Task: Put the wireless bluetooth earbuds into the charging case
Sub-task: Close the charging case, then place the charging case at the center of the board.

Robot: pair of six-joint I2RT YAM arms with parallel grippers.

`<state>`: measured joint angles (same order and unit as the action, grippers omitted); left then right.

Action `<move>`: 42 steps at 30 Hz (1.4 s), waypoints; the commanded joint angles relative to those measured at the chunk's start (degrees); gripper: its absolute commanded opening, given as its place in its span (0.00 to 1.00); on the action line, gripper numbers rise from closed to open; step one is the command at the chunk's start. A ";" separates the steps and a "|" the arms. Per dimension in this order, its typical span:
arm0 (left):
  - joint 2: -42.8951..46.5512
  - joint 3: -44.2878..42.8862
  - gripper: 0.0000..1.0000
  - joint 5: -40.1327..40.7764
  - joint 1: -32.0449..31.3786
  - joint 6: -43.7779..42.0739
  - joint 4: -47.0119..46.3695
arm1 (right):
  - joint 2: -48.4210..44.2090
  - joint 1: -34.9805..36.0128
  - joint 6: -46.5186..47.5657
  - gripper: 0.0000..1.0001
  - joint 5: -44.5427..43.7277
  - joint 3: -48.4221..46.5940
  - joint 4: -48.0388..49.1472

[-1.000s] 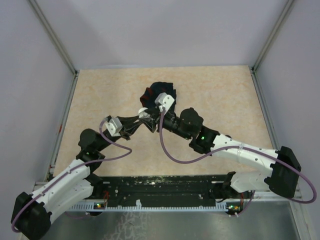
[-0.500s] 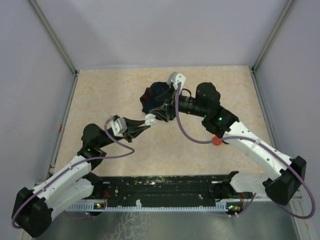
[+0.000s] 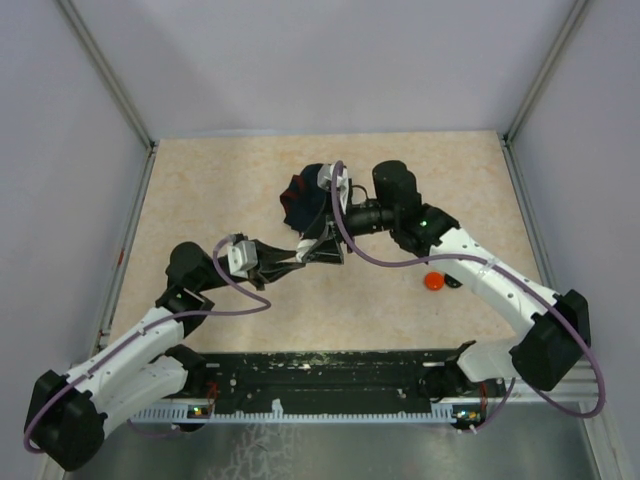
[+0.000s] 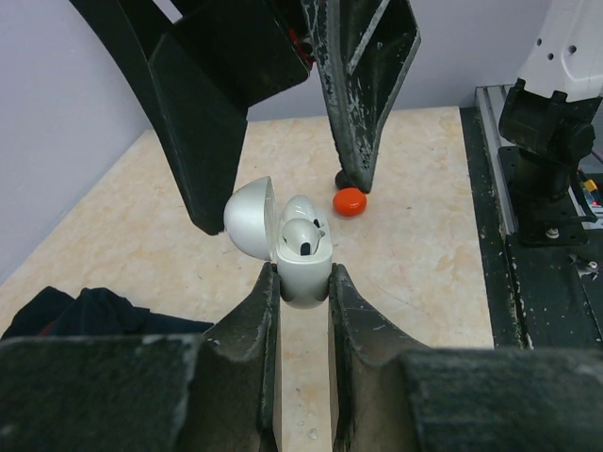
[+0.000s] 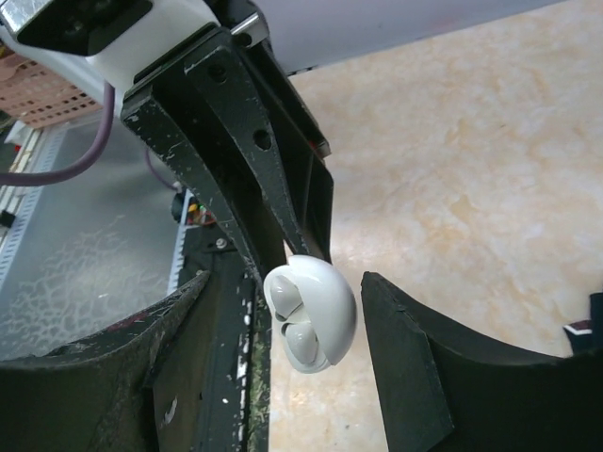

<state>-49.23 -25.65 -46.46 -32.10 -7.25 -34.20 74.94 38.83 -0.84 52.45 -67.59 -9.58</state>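
My left gripper (image 4: 303,282) is shut on the base of the white charging case (image 4: 303,268), held above the table with its lid (image 4: 250,218) hinged open. Two white earbuds (image 4: 301,235) sit in its wells. My right gripper (image 5: 287,282) is open, its fingers (image 4: 363,94) on either side of the case (image 5: 316,315) without touching it. The earbuds (image 5: 285,294) also show in the right wrist view. In the top view the left gripper (image 3: 298,254) and the right gripper (image 3: 322,248) meet mid-table, and the case shows as a small white shape between them.
A red disc (image 3: 434,281) and a small black one (image 3: 452,283) lie on the table under the right forearm; the red disc (image 4: 350,201) also shows in the left wrist view. A dark navy cloth (image 3: 305,195) lies behind the grippers. Frame walls surround the table.
The right arm swung back and up, uncovering the red disc, then brought its open jaws down around the case. The left gripper kept holding the case, shifting slightly.
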 commanded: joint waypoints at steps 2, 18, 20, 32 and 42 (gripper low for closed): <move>-0.07 -1.69 0.00 -1.88 0.18 -0.04 -0.74 | 1.35 -0.24 0.53 0.63 7.51 -3.40 -0.38; -3.15 -5.19 0.00 5.07 0.20 0.19 7.12 | -2.99 -0.29 6.71 0.59 5.87 -2.91 -6.30; -3.70 -5.73 0.00 5.91 0.16 0.32 8.15 | -4.77 -0.28 6.27 0.59 0.01 -1.73 -5.39; -13.50 -13.41 0.00 13.88 0.18 21.50 18.49 | -19.18 -0.28 -1.86 0.61 -47.99 12.94 -3.25; -24.18 -8.00 0.03 13.94 -0.63 43.54 7.31 | -31.92 -0.33 -5.07 0.61 -59.59 24.77 -1.13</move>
<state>-68.49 -35.62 -32.12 -32.10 24.27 -19.44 47.99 38.48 -3.70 0.08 -44.73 -14.92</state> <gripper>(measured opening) 0.225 0.611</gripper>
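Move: The open charging case, both earbuds in it, is held at the left fingertips, its middle about 2 cm to the right of that hand point and 1 cm ahead. From the right hand it lies roughly 2 cm to the left at the same height, its raised lid by the forward finger. From the right hand the dark cloth is some 28 cm ahead, 2 cm right and 26 cm below; the red round piece is about 7 cm ahead, 33 cm right and 27 cm below. The right hand's forward finger bears on the outside of the lid as that hand eases back about 2 cm and slightly down, then the hand comes free, swinging right some 14 cm, forward and down while turning about 50 degrees clockwise, fingers staying apart. The left hand keeps its pinch, carries the case down and forward, and tips steeply downward. ##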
